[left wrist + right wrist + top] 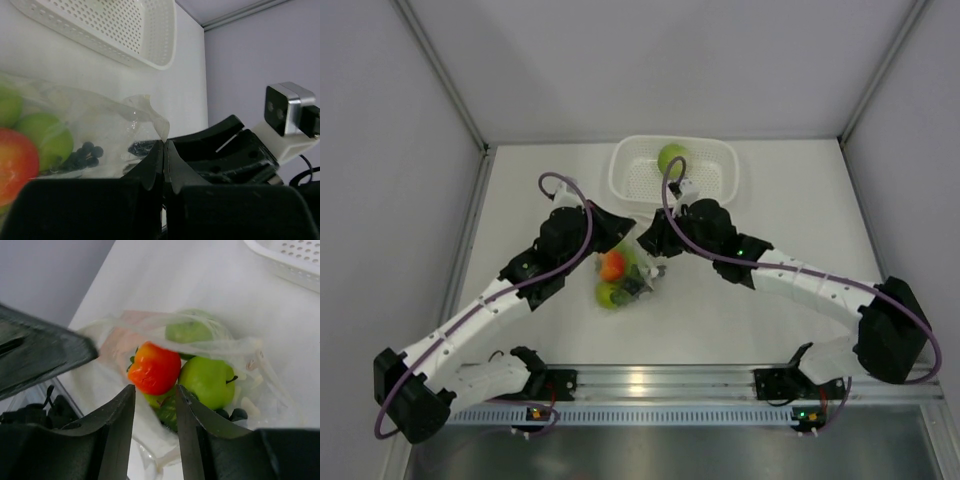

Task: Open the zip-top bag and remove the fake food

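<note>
The zip-top bag [638, 272] lies mid-table, clear and crinkly, its mouth gaping. Inside are fake food pieces: a red-yellow apple [155, 367], a green apple [207, 380], another green fruit [190, 330] and dark grapes [85, 154]. My left gripper [164, 142] is shut on a corner of the bag's rim [150, 112]. My right gripper [155, 390] is near the mouth, jaws narrowly apart well above the food. Bag film lies against its left finger. One pale green ball [672, 158] rests in the basket.
The white perforated basket [720, 160] stands at the back of the table, just beyond both wrists. Both arms meet over the bag, with the left gripper [40, 355] close by the right one. Grey walls close in the sides, and a metal rail runs along the near edge.
</note>
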You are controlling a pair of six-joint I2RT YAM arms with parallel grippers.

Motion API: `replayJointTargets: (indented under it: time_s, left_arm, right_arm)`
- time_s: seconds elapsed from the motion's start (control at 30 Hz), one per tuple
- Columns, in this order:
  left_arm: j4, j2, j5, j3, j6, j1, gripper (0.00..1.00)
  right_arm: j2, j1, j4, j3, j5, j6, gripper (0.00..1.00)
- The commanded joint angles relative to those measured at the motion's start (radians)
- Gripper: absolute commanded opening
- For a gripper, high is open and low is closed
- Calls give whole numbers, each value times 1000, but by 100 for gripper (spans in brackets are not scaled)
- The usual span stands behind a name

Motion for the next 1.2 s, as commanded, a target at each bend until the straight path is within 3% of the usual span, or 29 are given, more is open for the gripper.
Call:
replayJointTargets:
  time_s: [0.0,0.27,0.5,0.9,1.0,1.17]
  left_arm:
    - [104,-43,41,10,-51,-2,0]
    - [107,-119,-31,-57,-52,-2,0]
    - [110,-96,-8,-80,-40,-2,0]
    - [118,-84,-6,-149,3,-2,0]
    - [118,-87,-2,-160,11,-2,0]
    - [112,-89,3,-174,18,-2,0]
  right_arm:
    - [78,15,135,14,131,75,38]
    - [213,55,236,-31,182,110,45]
    - [304,98,189,13,265,12,69]
    - [514,96,327,45,149,66,79]
    - [538,96,295,82,153,64,96]
    - [592,96,286,99,181,61,96]
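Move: The green apple in the open bag, seemingly the right hand's aim, lies about 4 cm ahead of that hand, 5 cm to its left and some 16 cm below. The red fruit is roughly 1 cm ahead, 7 cm left and 15 cm below; the pale green fruit about 5 cm back, 8 cm left and 18 cm below. From the left hand, already pinching the bag's rim, the green apple is level, about 2 cm left and 21 cm below. Down, some 17 cm in all, the right hand reaches through the bag's mouth towards the green apple, edging forward early on and then about 6 cm left, while its part-open fingers spread nearly wide. The left hand keeps its pinch on the rim, rises slightly while easing back and left, then sinks about 5 cm. ##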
